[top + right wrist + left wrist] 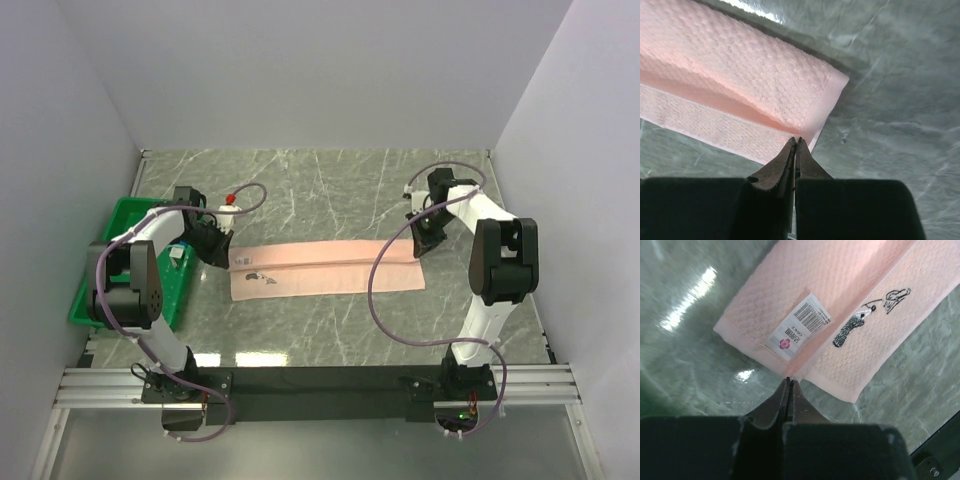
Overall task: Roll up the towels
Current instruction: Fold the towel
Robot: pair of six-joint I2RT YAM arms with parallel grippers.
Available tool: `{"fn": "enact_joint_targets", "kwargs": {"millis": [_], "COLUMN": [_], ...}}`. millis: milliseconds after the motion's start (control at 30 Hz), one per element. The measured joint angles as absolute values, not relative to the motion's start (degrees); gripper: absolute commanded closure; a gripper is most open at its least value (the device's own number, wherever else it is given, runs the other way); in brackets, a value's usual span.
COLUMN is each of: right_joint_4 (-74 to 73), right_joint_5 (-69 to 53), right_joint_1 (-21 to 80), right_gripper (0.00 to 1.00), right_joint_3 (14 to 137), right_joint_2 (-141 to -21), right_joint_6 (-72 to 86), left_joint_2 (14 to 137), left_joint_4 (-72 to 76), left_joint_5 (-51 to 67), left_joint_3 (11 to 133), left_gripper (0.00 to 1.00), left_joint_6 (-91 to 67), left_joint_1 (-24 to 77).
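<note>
One pale salmon-pink towel [330, 268] lies flat across the middle of the table as a long strip, folded lengthwise. My left gripper [222, 258] is shut with its tips at the strip's left end, right at the fold line [789, 381]. The white barcode tag [797, 327] and dark embroidery [860, 320] on the towel [840, 285] lie just beyond it. My right gripper [422, 248] is shut at the right end, its tips [796, 140] also at the fold line. Whether either pinches cloth is unclear.
A green plastic tray [128, 212] stands at the left edge of the table, beside the left arm. The right arm's purple cable [375, 290] hangs over the towel's right part. White walls close in the table on three sides.
</note>
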State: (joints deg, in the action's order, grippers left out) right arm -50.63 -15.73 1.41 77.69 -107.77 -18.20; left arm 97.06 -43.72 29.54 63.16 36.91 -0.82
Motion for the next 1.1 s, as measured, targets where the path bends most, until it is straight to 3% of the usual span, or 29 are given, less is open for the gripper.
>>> {"fn": "enact_joint_targets", "kwargs": {"millis": [400,767,1000,1100], "right_joint_4": [-51.0,-56.9,-59.4,-60.1], "right_joint_5": [-16.1,-13.8,-9.3,-9.5], "right_joint_1": [1.4,1.3,0.9,0.8], "right_gripper": [1.0,1.0,1.0,1.0], "right_joint_3": [77.5,80.2,75.7,75.3], "right_joint_2": [-111.0,-106.7,-105.1,-105.4], "right_joint_6": [-18.0,-19.9,-21.8,-21.9], "left_joint_2": [99.5,97.5,94.8,94.6], "left_joint_4": [-43.0,-54.3,-59.8,-60.1], "left_joint_5": [29.2,29.4,27.1,27.2], "left_joint_3": [62.3,67.0,65.7,64.6], "left_gripper": [0.99,1.0,0.99,0.91], "left_joint_6": [33.2,33.0,33.2,32.9], "left_joint_1": [-0.8,-0.9,-1.2,-1.3]}}
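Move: The pink towel's near corners are what the held edge is being taken to: the near left corner lies about 10 cm back, 2 cm right and some 3 cm below the left hand; the near right one is roughly 9 cm back, 2 cm right and 3 cm below the right hand. From the left hand, the barcode label is about 6 cm right and 2 cm ahead, the embroidery some 12 cm right and 4 cm back. The towel's folded-over long edge, still pinched near both ends, is dipped about 2 cm, lifted some 3 cm, then carried back towards the near edge, roughly 5 cm by the right hand, which swings some 2.5 cm right as it sinks again. The left hand draws back about 6 cm, fingertips tilting some 15 degrees towards the base, and comes free of its end; the right keeps its pinch. ##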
